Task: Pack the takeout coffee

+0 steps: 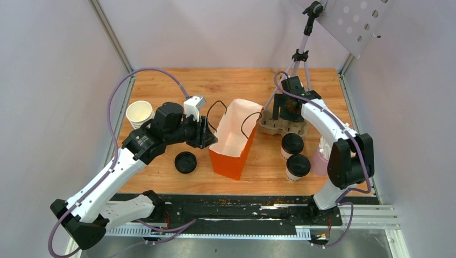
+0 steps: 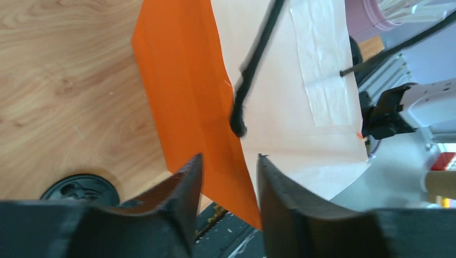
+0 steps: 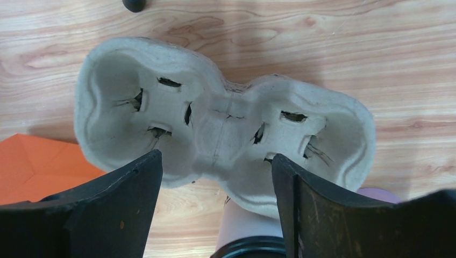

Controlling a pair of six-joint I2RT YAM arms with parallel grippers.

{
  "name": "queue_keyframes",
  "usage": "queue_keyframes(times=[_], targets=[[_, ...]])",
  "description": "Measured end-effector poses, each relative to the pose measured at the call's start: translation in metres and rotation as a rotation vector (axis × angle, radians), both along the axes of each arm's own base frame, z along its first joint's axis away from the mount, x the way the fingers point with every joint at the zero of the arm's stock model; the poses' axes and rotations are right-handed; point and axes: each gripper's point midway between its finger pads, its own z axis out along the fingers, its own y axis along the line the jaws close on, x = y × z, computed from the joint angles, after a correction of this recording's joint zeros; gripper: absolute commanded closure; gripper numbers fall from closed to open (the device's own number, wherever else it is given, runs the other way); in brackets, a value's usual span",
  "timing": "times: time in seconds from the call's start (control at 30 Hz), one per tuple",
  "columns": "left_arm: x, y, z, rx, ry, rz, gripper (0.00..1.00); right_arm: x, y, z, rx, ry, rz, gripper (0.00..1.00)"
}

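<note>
Two takeout coffees, white cups with black lids, [image 1: 292, 145] [image 1: 297, 166] stand right of the orange paper bag [image 1: 231, 144], which is upright and open-topped. One coffee [image 3: 244, 223] shows below the jaws in the right wrist view. My left gripper [image 1: 208, 134] is at the bag's left rim, open; in the left wrist view the bag's orange wall [image 2: 188, 97] runs down into the gap of the left gripper [image 2: 230, 157]. My right gripper [image 1: 284, 115] hangs open over the pulp cup carrier [image 1: 279, 127]. The right gripper [image 3: 215, 156] has a finger on either side of the carrier's [image 3: 215, 118] narrow waist.
A loose black lid [image 1: 185, 162] lies left of the bag. A stack of lidless white cups [image 1: 139, 114] stands at the far left. A pink container [image 1: 321, 161] sits by the right arm. A tripod [image 1: 301, 59] stands behind the carrier. Black rails run along the near edge.
</note>
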Motion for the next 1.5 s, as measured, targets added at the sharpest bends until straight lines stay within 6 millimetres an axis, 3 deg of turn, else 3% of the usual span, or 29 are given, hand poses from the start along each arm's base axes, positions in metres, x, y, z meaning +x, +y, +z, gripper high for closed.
queue_keyframes(times=[0.07, 0.1, 0.3, 0.57, 0.97, 1.5], targets=[[0.0, 0.004, -0.001, 0.013, -0.003, 0.015, 0.03, 0.001, 0.001, -0.011, -0.003, 0.029, -0.01, 0.25], [0.0, 0.007, -0.002, 0.022, -0.007, 0.023, 0.01, 0.001, 0.001, -0.017, -0.004, 0.043, -0.015, 0.25], [-0.001, 0.018, 0.001, 0.061, -0.002, 0.06, 0.0, 0.007, 0.002, -0.036, -0.016, 0.091, -0.042, 0.26], [0.004, 0.032, 0.023, 0.092, -0.07, 0.111, 0.0, 0.016, 0.003, -0.039, -0.017, 0.096, -0.065, 0.32], [0.005, 0.055, 0.02, 0.164, -0.103, 0.175, 0.0, 0.012, -0.004, -0.047, -0.039, 0.134, -0.087, 0.38], [0.005, 0.058, 0.02, 0.171, -0.108, 0.189, 0.0, 0.014, -0.006, -0.04, -0.047, 0.135, -0.092, 0.54]])
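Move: The cup carrier's middle bridge is almost straight under the right hand, about 2 cm ahead and 6 below. The nearer lidded cup stands some 8 cm back and 2 right of that hand, the second cup about 17 back and 4 right, the orange bag roughly 19 left and 9 back. The bag's middle lies about 4 cm ahead, 7 right and 11 below the left hand; the black lid lies 13 left of it and 1 ahead, 21 below. The carrier's bridge is straddled by the right hand, which sinks about 4 cm, edges a little forward while its fingers tip closer to upright, then narrows its still-wide fingers from either side until the tips sit close against the bridge. The bag's rim is let go by the already loosening left fingers, which spread wide as that hand backs off some 6 cm left and slightly up. ##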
